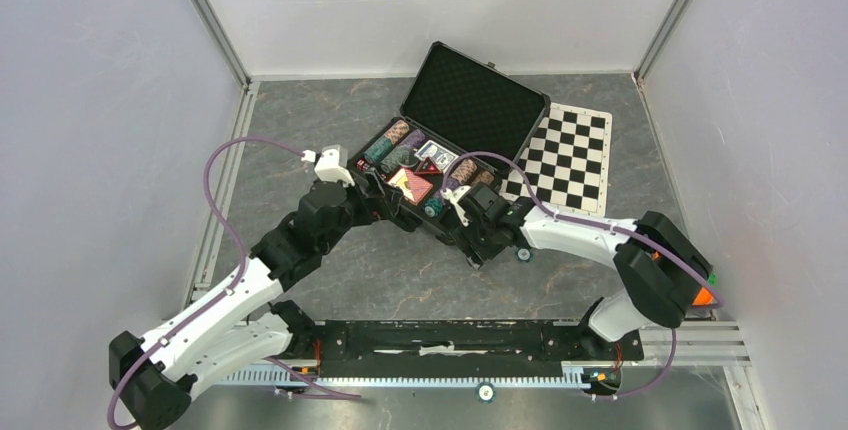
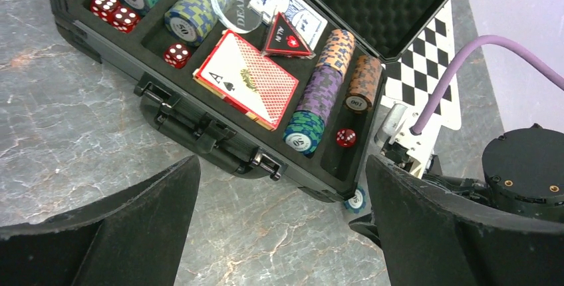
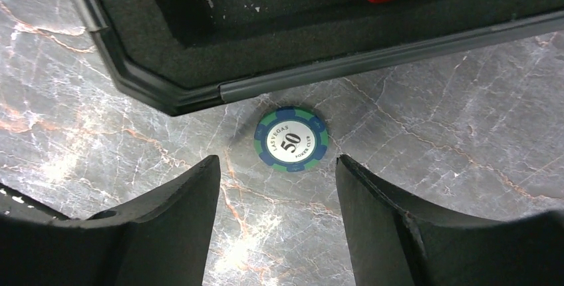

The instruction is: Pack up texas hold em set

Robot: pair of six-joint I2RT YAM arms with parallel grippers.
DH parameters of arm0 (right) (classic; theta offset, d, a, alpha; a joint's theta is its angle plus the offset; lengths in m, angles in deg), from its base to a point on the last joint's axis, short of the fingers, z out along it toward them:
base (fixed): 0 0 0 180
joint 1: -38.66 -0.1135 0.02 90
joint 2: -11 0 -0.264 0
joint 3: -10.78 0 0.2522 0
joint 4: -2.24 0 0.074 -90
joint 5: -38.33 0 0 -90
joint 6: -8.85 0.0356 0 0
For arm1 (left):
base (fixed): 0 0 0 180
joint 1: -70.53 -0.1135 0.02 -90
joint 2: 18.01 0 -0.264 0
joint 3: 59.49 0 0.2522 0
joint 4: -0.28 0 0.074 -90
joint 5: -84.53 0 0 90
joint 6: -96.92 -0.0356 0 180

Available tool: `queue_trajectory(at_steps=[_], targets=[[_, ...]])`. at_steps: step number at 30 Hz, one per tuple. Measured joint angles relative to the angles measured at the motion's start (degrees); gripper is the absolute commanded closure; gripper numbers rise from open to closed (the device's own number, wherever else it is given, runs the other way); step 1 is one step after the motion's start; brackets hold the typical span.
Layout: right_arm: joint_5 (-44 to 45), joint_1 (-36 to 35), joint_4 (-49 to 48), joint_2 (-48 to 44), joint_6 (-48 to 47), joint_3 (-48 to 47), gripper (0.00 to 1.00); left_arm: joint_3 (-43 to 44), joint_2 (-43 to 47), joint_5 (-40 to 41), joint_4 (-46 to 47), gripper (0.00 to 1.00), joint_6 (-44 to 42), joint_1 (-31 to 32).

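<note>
The black case (image 1: 470,100) lies open, with its tray (image 2: 199,126) holding rows of striped chips (image 2: 319,86), a red card deck (image 2: 247,80), a blue deck (image 2: 292,10) and red dice (image 2: 114,12). One teal "50" chip (image 3: 290,138) lies flat on the table just outside the tray's near corner (image 3: 166,93); the left wrist view shows this chip (image 2: 354,199) too. My right gripper (image 3: 277,161) hangs open over it, a fingertip on each side just short of the chip and nothing held. My left gripper (image 2: 282,166) is wide open and empty in front of the case's latches.
A black-and-white chequered mat (image 1: 570,155) lies right of the case, partly under the lid. A small round blue piece (image 1: 524,253) sits on the table beside my right forearm. Enclosure walls stand on three sides, and a rail (image 1: 450,340) runs along the near edge.
</note>
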Motion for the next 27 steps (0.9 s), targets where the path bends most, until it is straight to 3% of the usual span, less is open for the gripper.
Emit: queue_trajectory(at_steps=[17, 27], targets=[[1.1, 0.0, 0.1, 5.7, 0.3, -2.8, 0.53, -0.3, 0.3, 1.0, -1.6, 0.00, -1.5, -0.1], [1.1, 0.0, 2.7, 3.6, 0.3, -3.2, 0.60, -0.3, -0.7, 0.3, -1.6, 0.00, -1.7, -0.1]])
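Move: The right fingers hang open just over the 50 chip beside the case: it lies about 1 cm ahead of them, level sideways and some 2 cm below. The case's near right corner is about 6 cm to the left and 1 cm ahead, the red die in the case 9 cm ahead and 3 cm left, and a second chip about 10 cm to the right, level with the hand. From the left hand the 50 chip lies some 19 cm right, 5 cm back and 19 cm down. The right hand, fingers still pointing steeply down, sinks about 1.5 cm to the 50 chip beside the case, then eases less than 1 cm forward while its fingers close from roughly two thirds open to a little under half. Its two fingertips pinch the chip by opposite edges, the hand stays low as they tighten, and right at the end it starts straight up by about 1 cm with the chip between the tips. ##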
